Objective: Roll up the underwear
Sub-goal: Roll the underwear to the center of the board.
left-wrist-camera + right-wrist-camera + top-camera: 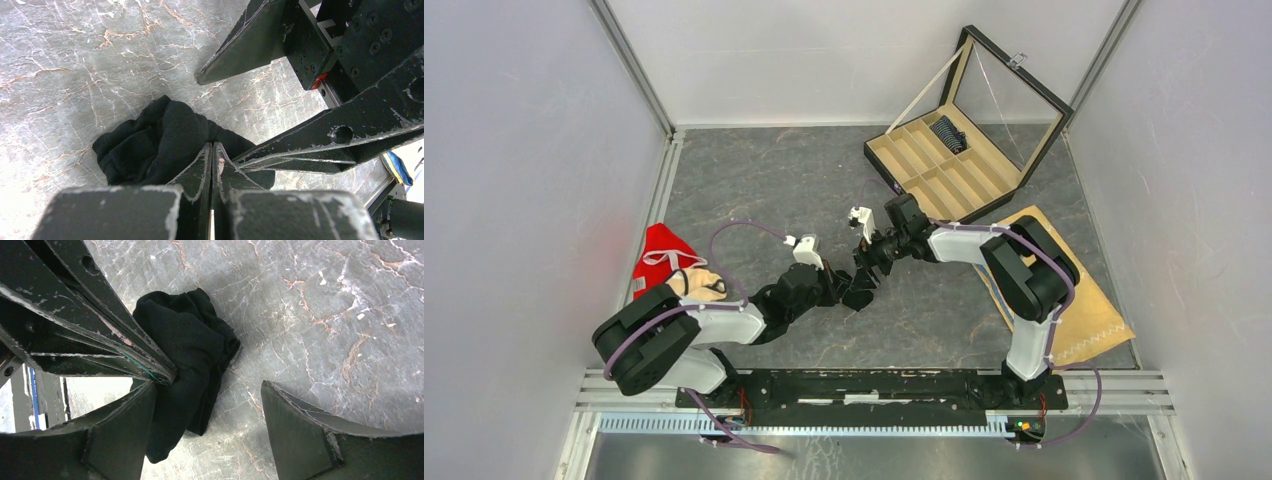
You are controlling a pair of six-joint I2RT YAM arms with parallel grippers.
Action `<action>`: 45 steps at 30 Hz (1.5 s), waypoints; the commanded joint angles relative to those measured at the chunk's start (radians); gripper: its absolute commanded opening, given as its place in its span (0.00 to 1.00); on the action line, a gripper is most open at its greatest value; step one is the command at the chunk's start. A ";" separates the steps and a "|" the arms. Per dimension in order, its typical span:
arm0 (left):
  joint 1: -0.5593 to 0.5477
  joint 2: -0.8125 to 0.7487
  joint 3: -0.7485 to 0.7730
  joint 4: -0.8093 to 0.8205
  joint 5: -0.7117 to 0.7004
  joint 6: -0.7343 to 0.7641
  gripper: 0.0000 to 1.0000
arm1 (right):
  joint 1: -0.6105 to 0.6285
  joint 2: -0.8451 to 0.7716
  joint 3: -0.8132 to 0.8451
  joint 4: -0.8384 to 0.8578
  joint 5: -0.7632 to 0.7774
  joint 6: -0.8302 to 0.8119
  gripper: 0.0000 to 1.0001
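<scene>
A black underwear [150, 145] lies bunched on the grey marble table [754, 190], at the centre between both arms [861, 296]. My left gripper [212, 146] is shut, with its tips resting against the bundle's near edge and no cloth showing between the fingers. My right gripper [207, 385] stands open over the other side. Its left finger [125, 430] covers part of the cloth [192, 340], and its right finger [300, 430] is above bare table. A dark striped roll [947, 132] lies in one compartment of the open box.
An open black box [944, 170] with tan compartments and a raised clear lid stands at the back right. A tan cloth with white zigzag stitching [1079, 305] lies under the right arm. A red fabric item [662, 258] sits at the left, by the left arm's elbow.
</scene>
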 commanded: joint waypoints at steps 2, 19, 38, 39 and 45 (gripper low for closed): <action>0.006 0.037 -0.031 -0.144 -0.040 0.011 0.02 | 0.010 0.065 0.027 -0.080 -0.029 -0.071 0.78; 0.006 0.038 -0.028 -0.149 -0.044 0.012 0.02 | 0.010 0.125 0.000 -0.090 -0.040 -0.080 0.33; 0.009 -0.386 0.137 -0.527 -0.220 0.062 0.26 | 0.010 -0.109 -0.189 0.134 0.007 0.019 0.00; 0.009 -0.422 0.137 -0.549 -0.235 0.061 0.32 | 0.010 -0.138 -0.195 0.146 0.018 0.020 0.00; 0.009 -0.568 0.109 -0.672 -0.284 0.029 0.47 | 0.008 -0.334 -0.229 0.173 0.175 0.005 0.00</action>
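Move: The black underwear roll lies right under the left hand's shut fingertips, its middle about 2 cm to their right and 1 cm back. From the right hand, with its fingers open, the roll's middle is some 3 cm back and 3 cm left, slightly lower. The open box's tray is about 23 cm ahead and 16 cm right of the right hand; the beige underwear lies roughly 29 cm left of the left hand, 1 cm back. Drawing back about 2 cm and sinking slightly, the right hand brings its open fingers around the black roll and shuts them on it while the left fingertips still hold it down. Then the left hand comes free, rising about 10 cm and going some 5 cm left as its fingers part to nearly half; the right, still pinching, eases up and rightward roughly 3 cm. ##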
